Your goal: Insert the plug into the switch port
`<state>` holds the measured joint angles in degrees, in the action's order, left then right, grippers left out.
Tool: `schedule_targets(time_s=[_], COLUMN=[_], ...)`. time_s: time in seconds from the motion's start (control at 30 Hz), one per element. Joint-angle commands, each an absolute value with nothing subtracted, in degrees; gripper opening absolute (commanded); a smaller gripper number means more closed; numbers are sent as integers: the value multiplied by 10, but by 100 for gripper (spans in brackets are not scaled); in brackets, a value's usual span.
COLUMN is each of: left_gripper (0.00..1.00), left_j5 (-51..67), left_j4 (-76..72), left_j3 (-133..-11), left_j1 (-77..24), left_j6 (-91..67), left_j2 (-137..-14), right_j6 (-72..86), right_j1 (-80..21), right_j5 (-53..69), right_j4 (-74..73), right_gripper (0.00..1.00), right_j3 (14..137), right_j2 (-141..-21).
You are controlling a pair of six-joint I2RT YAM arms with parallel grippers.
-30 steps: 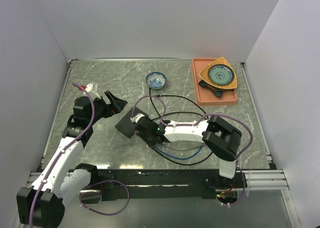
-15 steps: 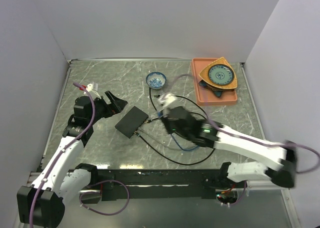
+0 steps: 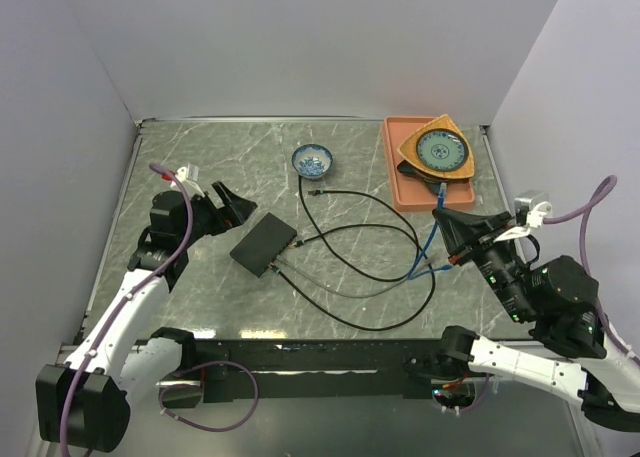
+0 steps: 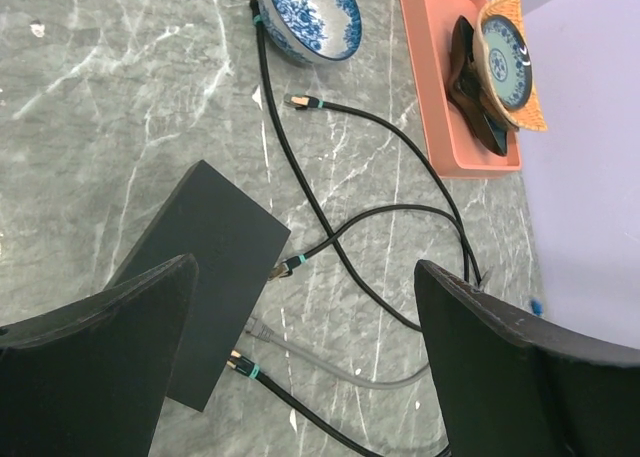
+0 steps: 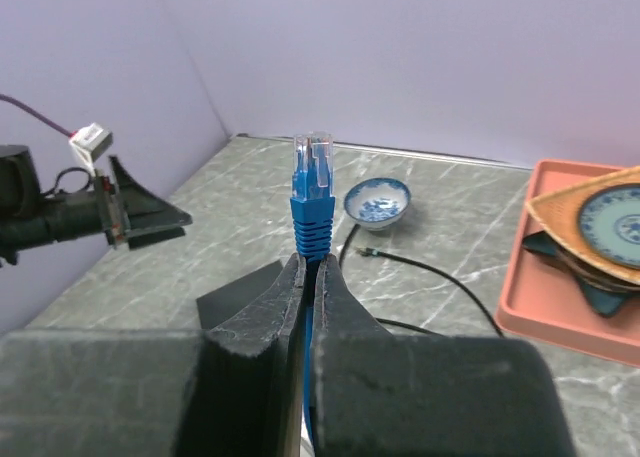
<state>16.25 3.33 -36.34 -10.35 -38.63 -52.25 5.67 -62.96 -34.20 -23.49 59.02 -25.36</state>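
The switch [image 3: 264, 244] is a flat black box lying left of centre on the marble table; it also shows in the left wrist view [image 4: 215, 267] and the right wrist view [image 5: 232, 303]. Two black cables and a grey one [image 4: 330, 362] meet its near edge. My right gripper [image 3: 447, 220] is raised at the right, well away from the switch, and shut on the blue cable just below its plug [image 5: 312, 182]. That plug stands upright above the fingers [image 5: 285, 297]. My left gripper [image 3: 225, 205] hangs open just left of the switch with nothing in it [image 4: 305, 267].
A blue-patterned bowl [image 3: 312, 161] sits behind the switch. An orange tray [image 3: 398, 182] with stacked plates is at the back right. A loose black cable end [image 4: 300, 102] lies near the bowl. Cable loops [image 3: 370, 277] spread over the middle, and purple walls close three sides.
My right arm has swung back from the switch to the far right and risen, carrying the blue plug. The left arm has stayed put.
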Motion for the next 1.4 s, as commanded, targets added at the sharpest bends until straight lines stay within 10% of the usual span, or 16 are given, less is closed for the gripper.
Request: schedule_targets(time_s=[0.0, 0.63, 1.37], left_gripper=[96, 97, 75], left_j5=[185, 307, 389], left_j4=[-14, -110, -188], left_j3=[-366, -318, -343], left_j1=[-105, -106, -247], left_j6=[-396, -374, -317], left_j2=[-528, -561, -628], right_j6=[29, 18, 93], right_j1=[-627, -591, -432], right_j5=[-363, 93, 317], right_j4=[-251, -86, 62], right_gripper=[0, 0, 0], right_j3=[598, 505, 407], right_j2=[-288, -776, -691])
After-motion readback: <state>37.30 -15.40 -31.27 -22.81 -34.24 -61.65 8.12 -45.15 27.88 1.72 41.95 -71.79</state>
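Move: The right hand, already holding the blue plug, has the switch about 33 cm to its left, 12 cm ahead and some 39 cm below; the gray plug on its port side is about 30 cm left, 7 ahead and 40 down, the loose black plug 25 left, 12 ahead and 40 down. From the open left hand the blue plug is some 35 cm right, 11 back and 21 higher; the switch lies about 18 cm beneath, 2 back and 2 right. Down and to the left the right arm swings the blue plug towards the switch, sinking just over 30 cm before rising about 6, 20 cm farther left at the end; its wrist turns counter-clockwise and tips down, fingers still shut on the plug. The left hand, after a slow start, comes right about 11 cm and back 6 to meet it, turning clockwise some 35 degrees while its wide-open fingers narrow slightly. ##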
